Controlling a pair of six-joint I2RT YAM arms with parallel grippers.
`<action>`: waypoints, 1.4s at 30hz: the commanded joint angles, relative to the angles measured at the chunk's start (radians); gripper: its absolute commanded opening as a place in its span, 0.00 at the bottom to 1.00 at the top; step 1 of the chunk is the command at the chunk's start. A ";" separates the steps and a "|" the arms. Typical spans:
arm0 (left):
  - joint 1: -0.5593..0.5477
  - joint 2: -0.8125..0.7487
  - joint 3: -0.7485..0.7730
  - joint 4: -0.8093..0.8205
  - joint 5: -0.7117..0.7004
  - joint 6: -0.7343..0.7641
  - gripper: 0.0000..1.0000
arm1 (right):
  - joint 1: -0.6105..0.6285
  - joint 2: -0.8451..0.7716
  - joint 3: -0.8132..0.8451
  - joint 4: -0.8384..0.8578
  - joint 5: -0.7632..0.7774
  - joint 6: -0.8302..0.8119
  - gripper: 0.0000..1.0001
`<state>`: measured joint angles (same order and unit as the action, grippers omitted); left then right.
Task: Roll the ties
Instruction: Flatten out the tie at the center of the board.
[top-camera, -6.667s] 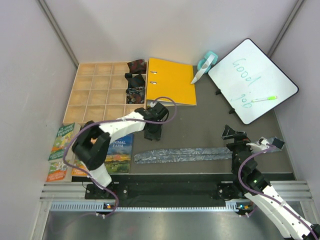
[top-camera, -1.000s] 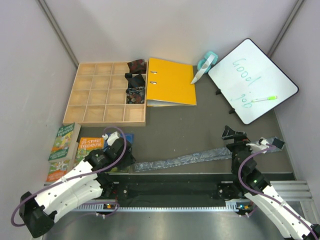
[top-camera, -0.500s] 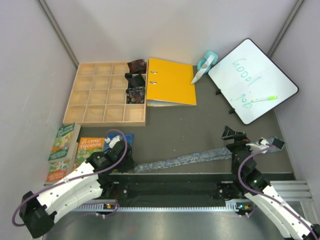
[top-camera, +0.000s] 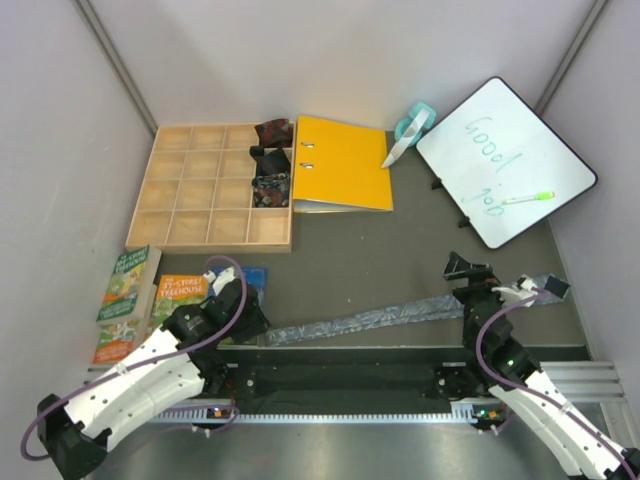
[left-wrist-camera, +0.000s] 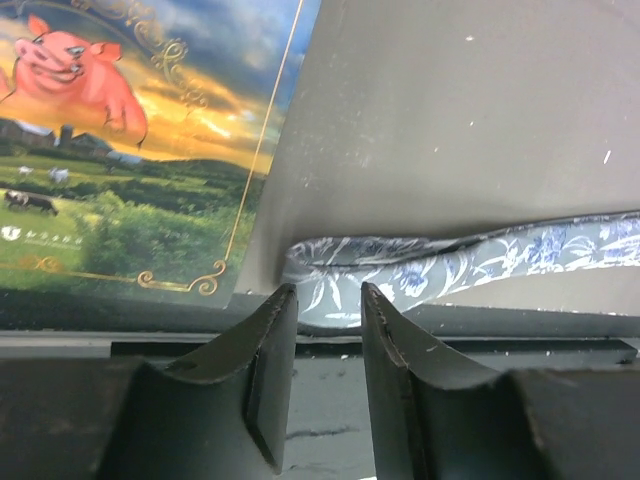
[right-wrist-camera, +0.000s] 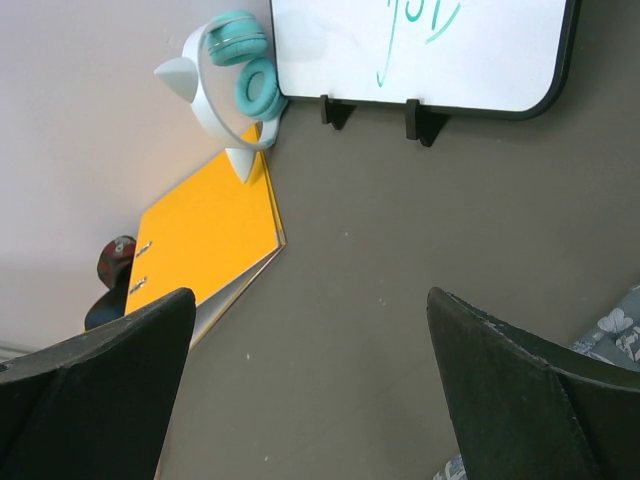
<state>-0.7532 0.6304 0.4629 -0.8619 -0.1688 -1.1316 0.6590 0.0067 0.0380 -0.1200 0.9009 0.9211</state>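
Observation:
A silvery grey-blue patterned tie (top-camera: 370, 318) lies slanted across the dark table, its left end at the near edge. In the left wrist view that end (left-wrist-camera: 400, 275) sits just beyond my left gripper (left-wrist-camera: 326, 290), whose jaws stand a little apart with nothing between them. From above, the left gripper (top-camera: 256, 322) is at the tie's left end. My right gripper (top-camera: 463, 270) hovers over the tie's right part, wide open and empty (right-wrist-camera: 310, 295); a bit of tie (right-wrist-camera: 612, 335) shows beside its finger. Dark red (top-camera: 273, 131), black (top-camera: 268, 160) and speckled (top-camera: 270, 190) rolled ties sit in the wooden box.
The wooden compartment box (top-camera: 200, 190) stands at the back left, beside a yellow binder (top-camera: 345, 165). Teal headphones (top-camera: 415, 125) and a whiteboard (top-camera: 505, 160) are at the back right. Picture books (top-camera: 135, 290) lie left of the left gripper. A black rail (top-camera: 350, 375) runs along the near edge.
Since the oldest frame the left arm has come down to the tie's left end, which now lies nearer the edge. Over the last second the left gripper shifted only slightly. The right arm is still.

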 joint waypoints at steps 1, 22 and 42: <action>0.000 -0.060 0.008 -0.055 0.003 -0.010 0.37 | 0.008 -0.102 -0.099 0.014 0.015 0.007 0.99; -0.008 0.066 -0.096 0.122 0.045 0.029 0.38 | 0.008 -0.102 -0.099 0.010 0.018 0.009 0.99; -0.015 0.155 -0.087 0.221 0.023 0.081 0.09 | 0.007 -0.102 -0.099 0.010 0.020 0.012 0.99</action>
<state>-0.7647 0.7605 0.3344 -0.6666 -0.1146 -1.0714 0.6590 0.0067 0.0380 -0.1204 0.9016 0.9215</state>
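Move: The near-left folded end of the tie lies about 5 cm below my left hand, only some 1 cm back and 1 cm to the right. The Animal Farm book's middle is roughly 6 cm ahead and 8 cm left of that hand; the orange book is about 20 cm left and 5 cm ahead, and the table's front edge runs about 3 cm back. From my idle right hand, that tie end is some 43 cm left, 13 cm back and 13 cm down. After a tiny lift I sink my left hand about 5 cm onto the folded end of the tie, first easing back and slightly left, then creeping forward and about 2 cm right on the way down, with the wrist turning only a few degrees. Low over the table I close the partly open fingers almost shut and pinch the tie's end. ##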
